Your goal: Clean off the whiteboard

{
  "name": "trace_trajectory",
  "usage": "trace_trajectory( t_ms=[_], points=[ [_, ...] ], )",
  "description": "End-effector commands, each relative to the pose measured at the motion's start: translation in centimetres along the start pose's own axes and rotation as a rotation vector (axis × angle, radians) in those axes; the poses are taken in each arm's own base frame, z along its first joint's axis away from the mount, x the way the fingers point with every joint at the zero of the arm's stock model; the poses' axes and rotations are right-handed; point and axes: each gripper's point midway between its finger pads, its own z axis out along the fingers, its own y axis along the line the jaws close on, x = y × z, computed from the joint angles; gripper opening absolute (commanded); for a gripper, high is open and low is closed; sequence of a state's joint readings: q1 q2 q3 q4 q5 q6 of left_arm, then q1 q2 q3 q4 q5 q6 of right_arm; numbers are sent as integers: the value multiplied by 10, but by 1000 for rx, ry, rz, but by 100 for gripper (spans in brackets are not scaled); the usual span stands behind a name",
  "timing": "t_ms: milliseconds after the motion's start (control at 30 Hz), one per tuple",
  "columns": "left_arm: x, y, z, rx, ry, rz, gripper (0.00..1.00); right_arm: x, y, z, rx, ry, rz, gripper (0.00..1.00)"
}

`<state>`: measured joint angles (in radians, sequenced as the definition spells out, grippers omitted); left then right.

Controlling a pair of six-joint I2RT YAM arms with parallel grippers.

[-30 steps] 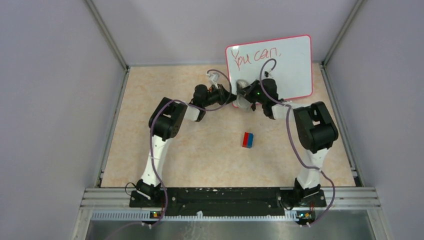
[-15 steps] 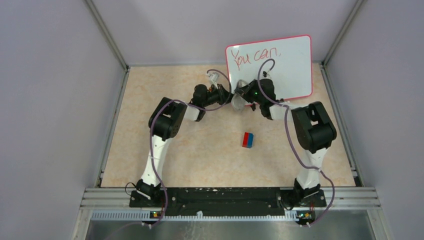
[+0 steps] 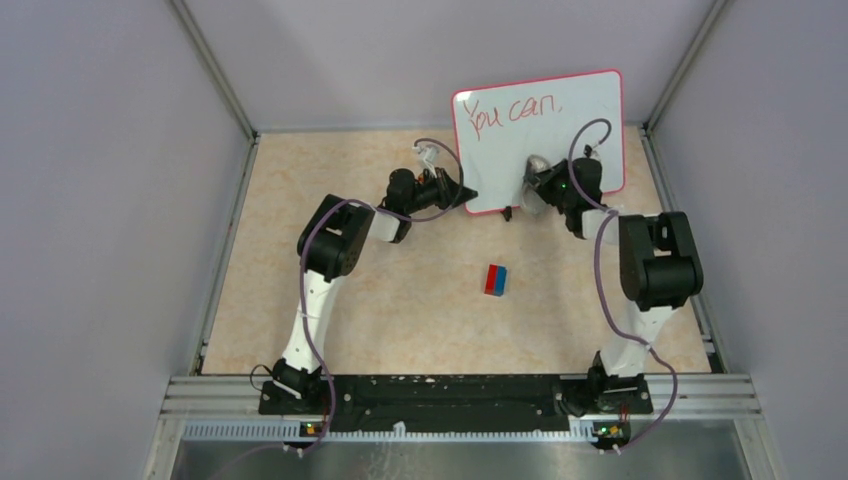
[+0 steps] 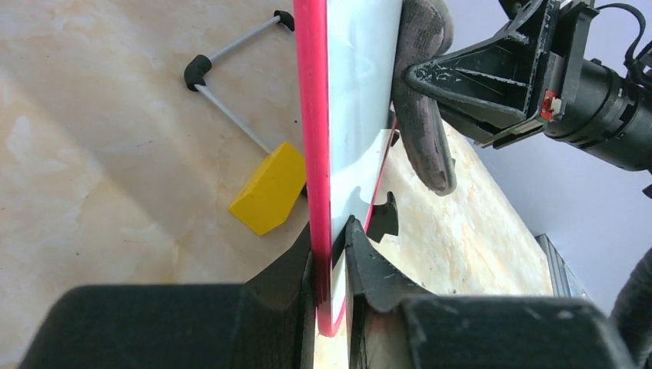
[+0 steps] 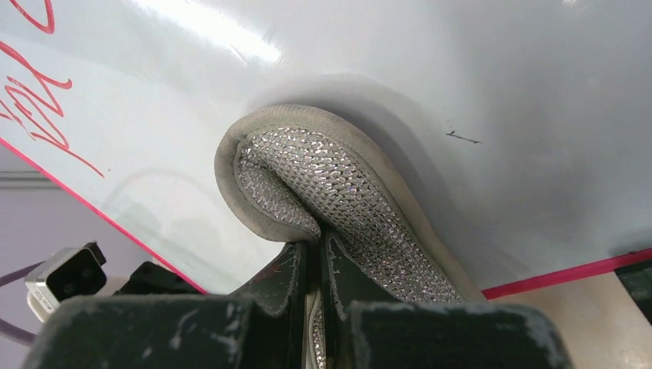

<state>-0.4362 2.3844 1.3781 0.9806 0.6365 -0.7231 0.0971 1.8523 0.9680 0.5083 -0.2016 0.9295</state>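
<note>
The whiteboard (image 3: 590, 125) stands upright at the back of the table, with red writing (image 3: 515, 110) along its top. My left gripper (image 3: 467, 195) is shut on the board's lower left corner; in the left wrist view the jaws (image 4: 329, 257) pinch the red frame of the whiteboard (image 4: 355, 92). My right gripper (image 3: 543, 185) is shut on a grey cloth (image 3: 537, 164) and presses it against the lower middle of the board. In the right wrist view the folded cloth (image 5: 323, 173) bulges out of the gripper (image 5: 314, 246) onto the whiteboard (image 5: 477, 69). Red strokes (image 5: 38, 100) show at the left.
A red and blue block (image 3: 496, 280) lies on the table in front of the board. Behind the board, a yellow piece (image 4: 271, 188) and a grey wire stand (image 4: 231, 115) with black ends rest on the table. Grey walls close in on three sides.
My right gripper has slid the cloth to the right along the lower part of the board, from near the left corner to the middle. The left arm has not moved.
</note>
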Motion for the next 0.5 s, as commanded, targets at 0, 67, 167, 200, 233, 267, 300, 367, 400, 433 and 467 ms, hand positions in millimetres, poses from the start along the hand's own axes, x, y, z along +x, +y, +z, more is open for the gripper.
trace_trajectory(
  t_ms=[0, 67, 167, 200, 233, 267, 300, 367, 400, 433, 467],
  points=[
    [-13, 23, -8, -93, -40, 57, 0, 6, 21, 8, -21, -20, -79, 0],
    [-12, 24, -8, -94, -38, 57, 0, 26, 40, 15, -57, 19, -103, 0],
    [-13, 24, -8, -94, -39, 59, 0, 54, 73, 23, -137, 69, -150, 0],
    [-12, 24, -8, -95, -37, 55, 0, 58, 85, 25, -167, 75, -173, 0],
    [-12, 24, -8, -94, -36, 55, 0, 62, 93, 25, -187, 81, -193, 0],
    [-12, 23, -8, -92, -37, 55, 0, 62, 96, 24, -196, 81, -204, 0],
    [-13, 22, -7, -89, -37, 55, 0, 61, 98, 22, -203, 74, -209, 0],
    [-15, 18, -7, -76, -40, 58, 0, 50, 97, 16, -217, 46, -231, 0],
    [-18, 15, -8, -71, -43, 58, 0, 42, 95, 12, -217, 25, -238, 0],
    [-20, 13, -8, -66, -46, 61, 0, 35, 94, 8, -215, 6, -249, 0],
    [-22, 11, -8, -64, -48, 60, 0, 25, 91, 4, -209, -18, -262, 0]
  ],
)
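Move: My right hand holds the gray wiping pad against the lower middle of the propped whiteboard. The cleared lower-left part I sweep to is about 12 cm to this hand's left, level ahead and perhaps 1 cm higher. The red "You can." is some 7 cm left, 9 cm ahead and 9 cm above. My left hand pinches the board's left edge; that lower-left part is about 3 cm to its right, 1 cm ahead and 1 cm above. I sweep the pad with my right hand about 10 cm to the left across the lower board, towards my left gripper, climbing 2 to 3 cm as I go. The stroke starts gently, then quickens; the wrist swings some 15 degrees, mostly counter-clockwise with the fingertips lifting slightly. My right fingers stay shut on the pad while my left hand keeps still, holding the board's edge. ##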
